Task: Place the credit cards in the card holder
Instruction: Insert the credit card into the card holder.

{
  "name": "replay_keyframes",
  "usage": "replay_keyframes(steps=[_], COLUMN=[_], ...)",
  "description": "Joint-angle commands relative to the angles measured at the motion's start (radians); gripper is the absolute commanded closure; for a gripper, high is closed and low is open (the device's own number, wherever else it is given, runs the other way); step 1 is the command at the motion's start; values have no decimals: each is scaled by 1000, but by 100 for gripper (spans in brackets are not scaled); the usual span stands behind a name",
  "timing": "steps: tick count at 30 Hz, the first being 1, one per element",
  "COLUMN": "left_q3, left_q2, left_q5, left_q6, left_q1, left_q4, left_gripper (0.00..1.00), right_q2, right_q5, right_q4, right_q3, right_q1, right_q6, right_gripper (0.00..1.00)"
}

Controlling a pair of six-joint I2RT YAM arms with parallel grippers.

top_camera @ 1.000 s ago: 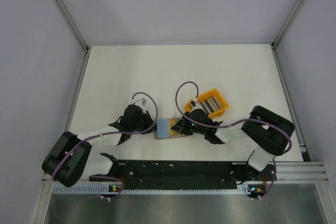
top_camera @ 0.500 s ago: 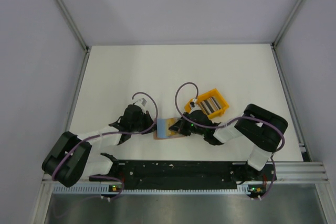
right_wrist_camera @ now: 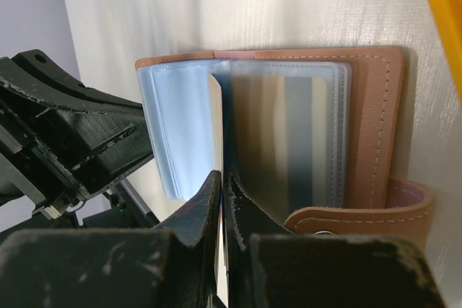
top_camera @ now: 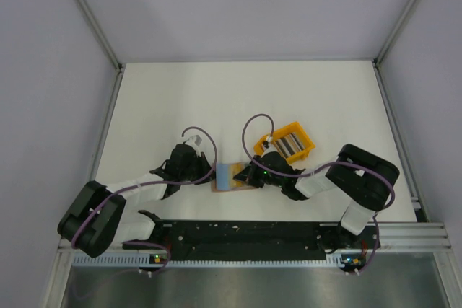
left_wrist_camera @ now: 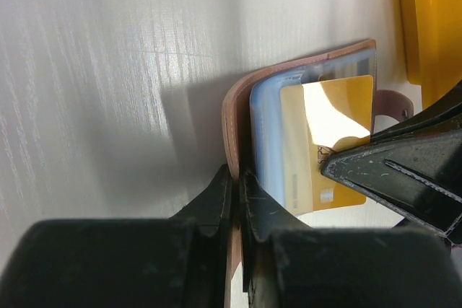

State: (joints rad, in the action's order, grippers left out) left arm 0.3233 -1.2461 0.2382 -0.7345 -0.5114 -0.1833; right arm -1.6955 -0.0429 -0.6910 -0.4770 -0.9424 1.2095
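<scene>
The tan card holder (top_camera: 232, 184) lies open on the table between both grippers, its clear bluish sleeves (right_wrist_camera: 170, 124) fanned up. My left gripper (left_wrist_camera: 237, 174) is shut on the holder's tan cover edge (left_wrist_camera: 229, 117), holding it raised. My right gripper (right_wrist_camera: 222, 174) is shut on a gold credit card (left_wrist_camera: 332, 138), seen edge-on (right_wrist_camera: 216, 113) in the right wrist view, standing among the sleeves. The holder's snap strap (right_wrist_camera: 361, 214) lies by the right fingers. More credit cards (top_camera: 288, 141) stand on edge in the yellow tray (top_camera: 307, 151).
The yellow tray (left_wrist_camera: 433, 27) sits just behind and right of the holder, close to the right gripper (top_camera: 247, 175). White table (top_camera: 216, 99) stretches behind, fenced by metal frame rails. The left gripper (top_camera: 204, 173) lies low at the holder's left.
The right arm has edged slightly left toward the holder with the card. The left gripper and the holder have stayed in place.
</scene>
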Motion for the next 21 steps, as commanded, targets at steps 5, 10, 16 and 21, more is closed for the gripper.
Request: replay_keyframes(steps=[5, 10, 16, 21], left_q3=[-1, 2, 6, 10], left_q2=[-10, -9, -7, -9], left_q5=[-23, -23, -20, -20], left_q6=[7, 7, 9, 10], left_q1=[1, 1, 2, 1], left_q4=[4, 8, 8, 13], left_gripper=[100, 100, 100, 100], right_q2=[-58, -43, 36, 103], right_q5=[-74, -66, 11, 89], right_q4=[18, 34, 175, 313], right_q3=[-31, -31, -52, -92], right_q1=[-30, -30, -30, -30], right_q6=[-11, -22, -86, -171], right_gripper=[100, 100, 79, 60])
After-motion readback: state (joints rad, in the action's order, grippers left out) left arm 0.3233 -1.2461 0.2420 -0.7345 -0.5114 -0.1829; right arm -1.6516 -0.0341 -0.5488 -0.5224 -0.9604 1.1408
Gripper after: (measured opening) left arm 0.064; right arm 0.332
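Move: The shut right gripper holds the gold card at the middle fold of the card holder. The empty blue pocket it goes to has its middle about 4 cm to the left, level fore and aft and some 2 cm below. The card holder's filled pocket lies about 2 cm to the right, also 2 cm below; the yellow tray sits some 15 cm right and 10 cm ahead. From the left gripper, the blue pocket lies about 3 cm right, 2 cm back and 1 cm lower. Push the gold card left into the blue pocket with the right gripper, a bit under 1 cm, then open the fingers about a third to let go of its outer edge, easing back right by about as much while drawing slightly towards the base. Keep the left gripper still, pinching the card holder's left edge. ##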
